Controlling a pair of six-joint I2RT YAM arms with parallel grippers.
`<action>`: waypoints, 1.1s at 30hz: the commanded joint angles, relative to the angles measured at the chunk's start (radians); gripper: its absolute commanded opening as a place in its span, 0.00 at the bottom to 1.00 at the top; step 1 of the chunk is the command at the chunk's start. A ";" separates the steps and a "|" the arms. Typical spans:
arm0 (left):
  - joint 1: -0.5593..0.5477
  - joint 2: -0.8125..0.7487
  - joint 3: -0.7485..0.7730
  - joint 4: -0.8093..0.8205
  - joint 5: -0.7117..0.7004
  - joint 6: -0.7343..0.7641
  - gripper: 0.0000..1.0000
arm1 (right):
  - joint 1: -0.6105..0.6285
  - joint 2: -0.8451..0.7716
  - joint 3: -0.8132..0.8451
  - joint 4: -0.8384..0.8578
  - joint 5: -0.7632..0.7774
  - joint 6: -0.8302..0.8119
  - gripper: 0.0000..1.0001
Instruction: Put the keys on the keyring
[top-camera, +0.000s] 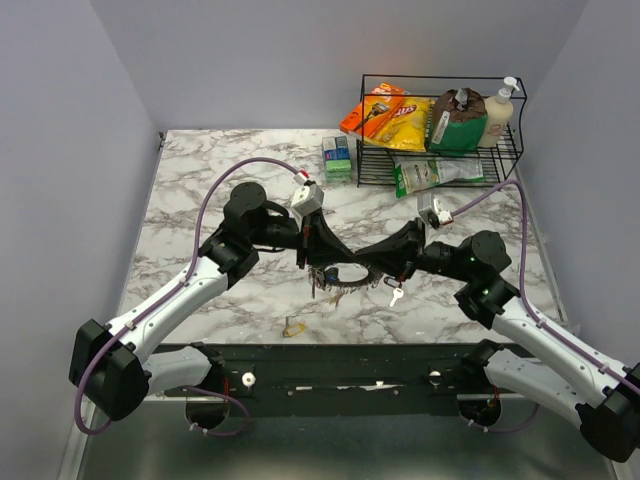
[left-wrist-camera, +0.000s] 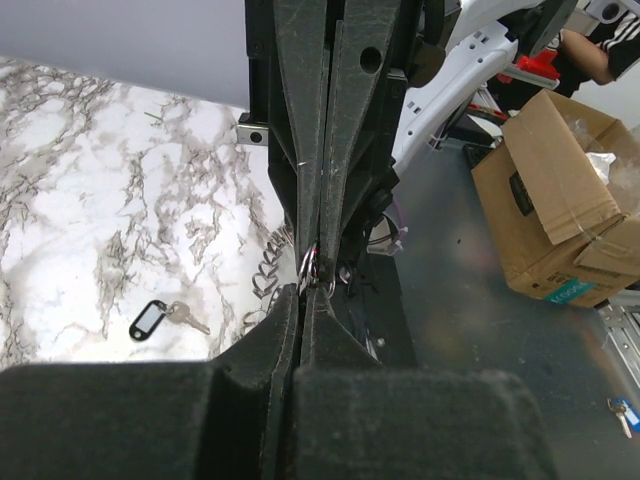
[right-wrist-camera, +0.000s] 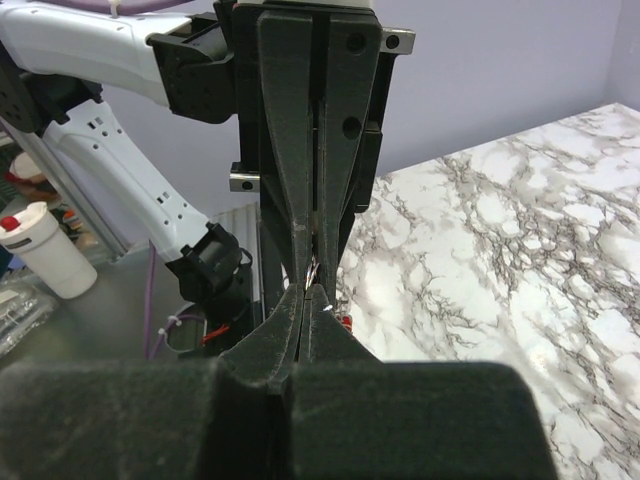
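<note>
The keyring (top-camera: 350, 279), a thin silver wire ring with keys hanging from it, is held well above the marble table between both arms. My left gripper (top-camera: 320, 263) is shut on its left side. My right gripper (top-camera: 386, 268) is shut on its right side. In the left wrist view my left gripper (left-wrist-camera: 305, 290) meets the other gripper tip to tip, with the ring's wire (left-wrist-camera: 316, 264) pinched between them. The right wrist view shows my right gripper (right-wrist-camera: 312, 291) shut on the same glinting wire (right-wrist-camera: 313, 268). A loose key (top-camera: 396, 294) with a black tag (left-wrist-camera: 148, 321) lies nearby.
A yellow-headed key (top-camera: 292, 326) lies near the table's front edge. A black wire rack (top-camera: 440, 130) with snack bags and a soap bottle stands at the back right, with small boxes (top-camera: 337, 157) beside it. Off the table there is a cardboard box (left-wrist-camera: 560, 200).
</note>
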 joint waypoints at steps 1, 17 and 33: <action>-0.005 -0.001 0.010 0.030 -0.020 -0.001 0.00 | 0.001 -0.008 -0.012 0.051 -0.004 -0.002 0.00; -0.005 -0.057 0.049 -0.287 -0.343 0.218 0.00 | 0.001 -0.043 -0.028 -0.054 0.169 -0.020 0.70; -0.010 -0.155 0.043 -0.553 -0.597 0.423 0.00 | 0.001 0.024 0.055 -0.842 0.835 0.106 0.91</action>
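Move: Both grippers are shut tip to tip on the coiled keyring, which hangs with its middle roughly 6 cm below the right hand and 2 cm to its left. The loose key with the black tag lies on the table some 10 cm ahead of that hand, 8 cm to its right and 24 cm down; from the left hand, about 10 cm ahead and 9 cm to the right. A yellow tag lies about 12 cm to the left hand's left and 2 cm ahead. Opening wide, the right fingers let go of the keyring and the hand draws off forward and right, then sinks ever faster towards the black-tagged key, some 8 cm down in all, swinging about 30 degrees clockwise and tipping down. The left keeps its pinch and carries the keyring forward, down and then left, about 5 cm each way, turning counter-clockwise. ##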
